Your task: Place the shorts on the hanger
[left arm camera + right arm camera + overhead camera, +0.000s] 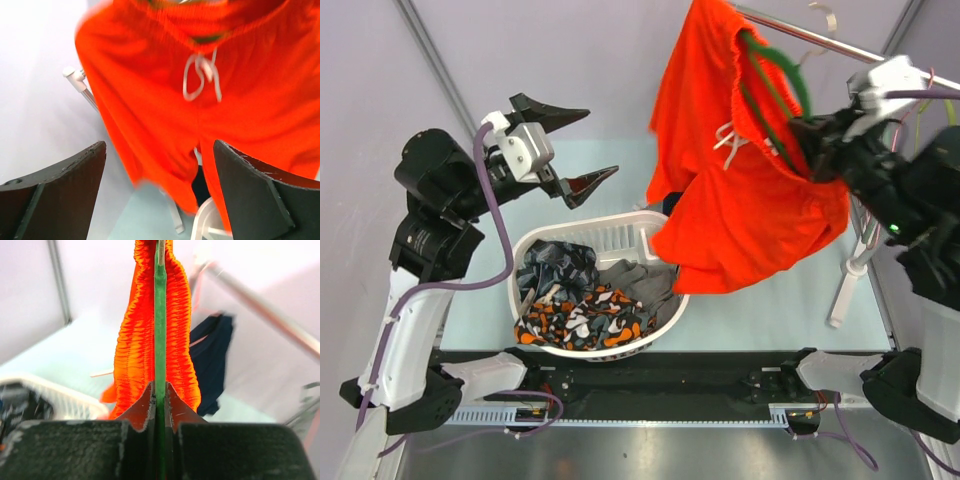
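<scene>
The orange-red shorts [740, 200] hang draped over the dark green hanger [780, 75], high on the right above the table. My right gripper [817, 150] is shut on the hanger's thin green bar [160, 315], with the gathered waistband [130, 340] on either side of it just past the fingertips [150, 395]. My left gripper [582, 150] stands wide open to the left of the shorts, apart from them, with nothing between its fingers. Its wrist view faces the shorts [165, 100] and their white drawstring [200, 75].
A white laundry basket [610, 235] sits at the table's middle, under the shorts' lower edge, holding an orange-black-white patterned cloth [585, 315] and grey garments. A metal rail [800, 35] crosses the upper right, and a dark navy garment [212, 355] hangs behind. A white stand post [850, 280] rises at the right.
</scene>
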You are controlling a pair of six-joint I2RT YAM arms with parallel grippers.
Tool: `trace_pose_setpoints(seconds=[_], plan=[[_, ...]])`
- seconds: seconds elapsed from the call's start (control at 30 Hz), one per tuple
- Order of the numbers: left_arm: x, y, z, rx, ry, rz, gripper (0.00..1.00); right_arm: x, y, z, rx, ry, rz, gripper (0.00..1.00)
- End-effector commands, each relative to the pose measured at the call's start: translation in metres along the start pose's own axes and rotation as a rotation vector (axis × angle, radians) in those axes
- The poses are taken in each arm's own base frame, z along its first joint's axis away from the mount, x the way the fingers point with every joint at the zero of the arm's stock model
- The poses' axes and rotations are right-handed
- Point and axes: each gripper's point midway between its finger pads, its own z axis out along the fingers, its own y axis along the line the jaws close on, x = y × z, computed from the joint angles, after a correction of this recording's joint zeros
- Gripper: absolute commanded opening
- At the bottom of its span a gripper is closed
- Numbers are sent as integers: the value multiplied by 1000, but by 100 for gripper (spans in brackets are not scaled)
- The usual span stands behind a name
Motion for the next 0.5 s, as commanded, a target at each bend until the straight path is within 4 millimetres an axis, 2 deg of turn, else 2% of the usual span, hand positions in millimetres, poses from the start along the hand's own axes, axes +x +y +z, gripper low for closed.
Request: trace_pose_setpoints(seconds=[0.0,0.27,0.37,0.47], plan=[[7,6,3,-34,9,-1,93,-58,-32,-52,120,-181,-5,0],[25,-1,5,-23,26,-12,93,-45,-46,-83,184,-129,-21,0],[31,-5,4,-15,33,-17,93,-39,-51,-101,216,-112,-24,0],[44,-10,5,-2,59,-32,94,-31,-40,-118,165,-96,-23,0]])
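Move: The right hand already grips the green hanger carrying the orange shorts. The rail it is taken to runs about 17 cm straight ahead and a few centimetres above it. The spare hangers hang some 12 cm ahead and 17 cm to its right; the dark pants hang about 30 cm ahead, 11 cm left and 20 cm lower. From the empty left hand, the shorts' middle is roughly 22 cm to the right, 4 cm ahead and slightly below. Still pinching the hanger firmly shut between its fingers, the right hand carries it and the shorts about 7.5 cm right and 6 cm back, towards the spare hangers, rising some 4 cm before sinking half of that, and turns about 10 degrees clockwise. The left hand, empty and wide open, sinks nearly 5 cm and eases slightly forward. ##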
